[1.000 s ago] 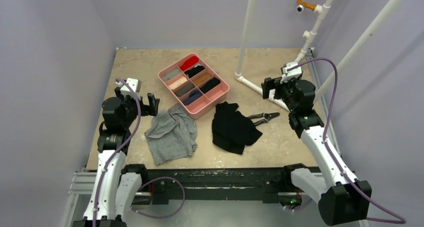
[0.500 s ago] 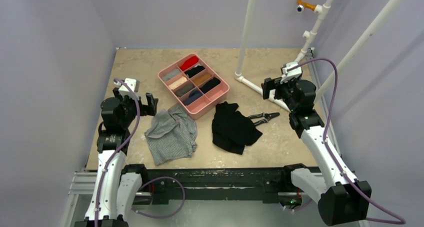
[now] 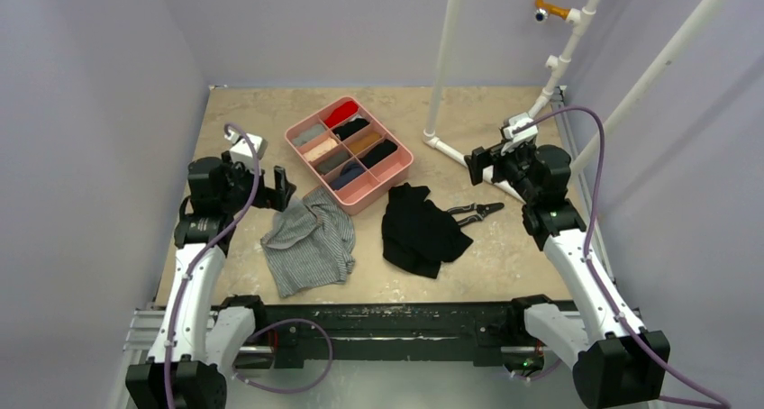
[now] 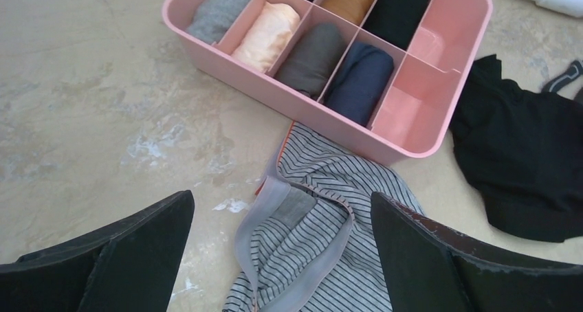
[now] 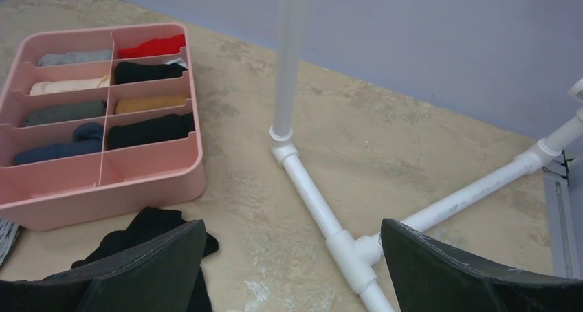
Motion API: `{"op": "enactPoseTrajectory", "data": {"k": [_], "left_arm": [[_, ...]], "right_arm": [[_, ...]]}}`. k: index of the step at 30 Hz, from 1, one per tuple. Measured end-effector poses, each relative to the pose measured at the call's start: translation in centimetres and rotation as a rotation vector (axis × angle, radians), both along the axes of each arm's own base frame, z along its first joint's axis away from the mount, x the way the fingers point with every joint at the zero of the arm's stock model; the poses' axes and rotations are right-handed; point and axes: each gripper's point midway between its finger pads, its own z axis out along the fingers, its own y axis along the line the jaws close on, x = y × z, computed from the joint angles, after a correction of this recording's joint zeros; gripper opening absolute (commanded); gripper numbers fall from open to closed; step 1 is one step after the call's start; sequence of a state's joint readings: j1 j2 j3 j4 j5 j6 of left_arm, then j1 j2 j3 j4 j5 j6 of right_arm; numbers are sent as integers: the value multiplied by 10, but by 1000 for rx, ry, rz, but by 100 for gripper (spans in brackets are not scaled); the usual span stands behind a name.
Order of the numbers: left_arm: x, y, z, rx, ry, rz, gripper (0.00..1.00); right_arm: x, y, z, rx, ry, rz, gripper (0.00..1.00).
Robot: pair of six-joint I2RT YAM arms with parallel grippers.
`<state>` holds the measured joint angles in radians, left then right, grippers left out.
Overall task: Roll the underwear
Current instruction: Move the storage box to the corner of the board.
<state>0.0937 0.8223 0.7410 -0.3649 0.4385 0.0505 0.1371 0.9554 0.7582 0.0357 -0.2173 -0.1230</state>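
The grey striped underwear (image 3: pixel 308 238) with its orange-red edge lies crumpled on the table, just in front of the pink tray. In the left wrist view this grey garment (image 4: pixel 323 250) fills the space below my open left gripper (image 4: pixel 282 205). That gripper (image 3: pixel 273 189) hovers at the cloth's far-left corner and holds nothing. The black underwear (image 3: pixel 419 229) lies bunched right of centre. My right gripper (image 3: pixel 484 162) hangs open and empty over the far right of the table, beyond the black cloth (image 5: pixel 130 247).
A pink divided tray (image 3: pixel 397 168) holds several rolled garments; its two near compartments are bare. Black-handled pliers (image 3: pixel 475 213) lie right of the black cloth. A white pipe frame (image 3: pixel 448 149) stands on the table at the back right, under the right gripper (image 5: pixel 292 231).
My left arm has swung away from the near edge and to the right, bringing its gripper closer to the tray and the grey cloth. The right gripper has shifted slightly left.
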Motion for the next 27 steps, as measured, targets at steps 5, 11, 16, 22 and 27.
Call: {"op": "enactPoseTrajectory", "data": {"k": [5, 11, 16, 22, 27], "left_arm": [[8, -18, -13, 14, 56, -77, 98], [25, -37, -27, 74, 95, -129, 91], [44, -41, -30, 131, 87, -143, 84], [62, -63, -36, 175, 106, -208, 79], [60, -93, -56, 220, 146, -295, 79]], "right_arm": [[-3, 6, -2, -13, 4, 43, 99], [-4, 9, -5, -24, 10, 71, 99], [-4, 9, -7, -35, 13, 75, 99], [-3, 9, -9, -45, 14, 77, 99], [-2, 9, -13, -49, 27, 78, 99]]}}
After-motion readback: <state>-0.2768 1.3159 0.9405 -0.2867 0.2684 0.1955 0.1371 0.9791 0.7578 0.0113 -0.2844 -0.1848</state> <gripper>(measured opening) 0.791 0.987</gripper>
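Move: Lying roughly 16 cm ahead of the left hand, 12 cm to its right and 15 cm below, the storage box stands askew with one long side facing the hand. The striped underwear is spread about 8 cm back and 2 cm right, some 18 cm down; the black underwear lies about 29 cm right and 5 cm back, equally low. From the right hand, the box is some 28 cm left, 10 cm ahead and 20 cm below. Swinging right about 9 cm in all, the left hand sinks some 6 cm and reaches forward as much, towards the long near-left wall of the storage box; most of the forward reach falls in the middle, before it veers right and down again. The wrist turns clockwise roughly 15 degrees and rolls its left side up, while the wide-open fingers narrow by about a fifth. ##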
